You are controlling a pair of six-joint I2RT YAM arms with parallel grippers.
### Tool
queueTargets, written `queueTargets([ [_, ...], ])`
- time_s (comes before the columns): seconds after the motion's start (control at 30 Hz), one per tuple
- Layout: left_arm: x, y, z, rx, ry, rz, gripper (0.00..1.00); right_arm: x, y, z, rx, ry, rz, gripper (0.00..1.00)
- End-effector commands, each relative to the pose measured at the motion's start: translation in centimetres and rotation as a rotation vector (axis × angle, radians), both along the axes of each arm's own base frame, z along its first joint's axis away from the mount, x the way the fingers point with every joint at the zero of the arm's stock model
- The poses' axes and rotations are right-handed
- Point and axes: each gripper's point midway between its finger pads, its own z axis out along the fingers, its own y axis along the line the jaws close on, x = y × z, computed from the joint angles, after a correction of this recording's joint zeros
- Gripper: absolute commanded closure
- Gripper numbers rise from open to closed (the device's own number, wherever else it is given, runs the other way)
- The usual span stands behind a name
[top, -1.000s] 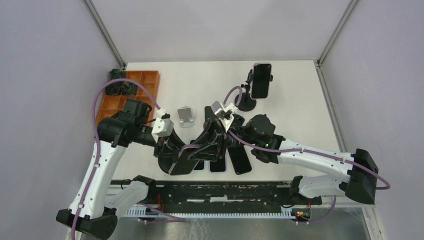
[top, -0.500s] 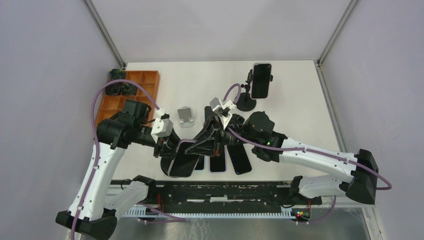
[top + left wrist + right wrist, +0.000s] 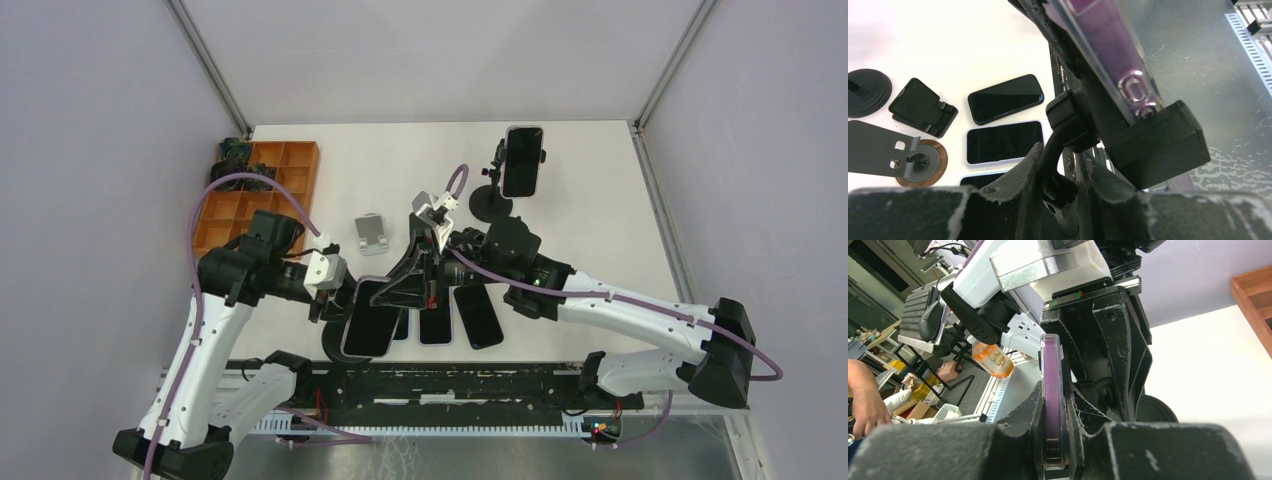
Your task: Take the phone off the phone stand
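A phone (image 3: 370,318) in a purple case is held off the table near the front edge, screen up in the top view. Its lower end sits in the black clamp (image 3: 1158,145) of the phone stand. My left gripper (image 3: 1064,172) is shut on that stand's curved black neck (image 3: 1063,125). The stand's round base (image 3: 333,347) shows under the phone. My right gripper (image 3: 1054,440) is shut on the phone's purple edge (image 3: 1051,375), one finger on each face. From above, the left gripper (image 3: 335,300) is left of the phone and the right gripper (image 3: 405,290) is at its right side.
Three phones (image 3: 478,315) (image 3: 435,327) lie flat by the near edge. A second phone (image 3: 522,160) stands on a black stand (image 3: 492,207) at the back. A small grey stand (image 3: 372,233) and an orange compartment tray (image 3: 250,190) are to the left. A black folding stand (image 3: 923,106) lies nearby.
The right gripper has closed on the phone's edge. The left arm has drawn the stand and phone a little toward the near edge, and the screen now faces up more.
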Motion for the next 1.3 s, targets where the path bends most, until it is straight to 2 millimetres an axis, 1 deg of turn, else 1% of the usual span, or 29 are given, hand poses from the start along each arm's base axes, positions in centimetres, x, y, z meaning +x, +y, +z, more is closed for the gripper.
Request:
queueTargets([
  [0.0,-0.8,1.7,-2.6,0.119,-0.092,0.003,0.98,3.8,-3.4,11.2,0.316,-0.077,-0.186,1.00],
  [0.17,-0.7,2.1,-3.7,0.161,-0.120,-0.009,0.98,5.3,-4.8,11.9,0.330,-0.083,-0.226,1.00],
  [0.33,-0.8,2.3,-4.7,0.182,-0.138,-0.032,0.98,6.1,-6.4,11.8,0.338,-0.079,-0.243,1.00],
  [0.47,-0.5,2.4,-4.9,0.197,-0.141,-0.034,0.98,6.6,-7.3,11.4,0.334,-0.073,-0.257,1.00],
  [0.6,-0.3,2.7,-5.4,0.218,-0.162,-0.038,0.98,6.8,-8.3,12.0,0.345,-0.089,-0.267,1.00],
  [0.83,-0.1,3.2,-6.5,0.260,-0.195,-0.050,0.98,7.9,-10.7,13.8,0.352,-0.140,-0.335,1.00],
  [0.9,0.0,3.2,-6.4,0.262,-0.197,-0.049,0.98,8.3,-11.5,14.0,0.332,-0.164,-0.373,1.00],
  [0.97,0.1,3.1,-6.0,0.252,-0.196,-0.047,0.98,9.1,-12.4,13.8,0.297,-0.187,-0.431,1.00],
  [1.07,0.3,2.7,-4.8,0.225,-0.204,-0.042,0.98,10.8,-13.6,11.6,0.168,-0.197,-0.541,1.00],
  [1.13,0.5,2.4,-3.9,0.205,-0.204,-0.038,0.98,12.3,-14.5,8.8,0.047,-0.178,-0.621,1.00],
  [1.23,0.9,1.7,-2.1,0.162,-0.195,-0.024,0.98,14.2,-16.1,2.3,-0.181,-0.112,-0.720,1.00],
  [1.27,1.0,1.5,-1.5,0.146,-0.188,-0.018,0.98,14.7,-16.8,-0.4,-0.272,-0.082,-0.753,1.00],
])
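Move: The right gripper already grips the phone's long edge. The phone's middle is about 3 cm back, 3 cm left and 2 cm below it, still in the stand; the stand's clamp is some 4 cm back, 5 cm left and 4 cm below. Far under the right gripper's way out are the wood-base stand, 19 cm ahead and 7 cm right, and the small black stand, 20 cm ahead and 18 cm right. From the left gripper the phone's middle is about 3 cm back, 5 cm right, 5 cm up. Keep the left gripper pinched on the stand's neck and pull the right gripper, still shut on the phone, forward and right away from it, slowly at first, then fast and upward, some 20 cm in all, swinging about 30 degrees clockwise and dipping slightly at the end. Let the left gripper sink about 5 cm, shift left and tip its fingers down. ##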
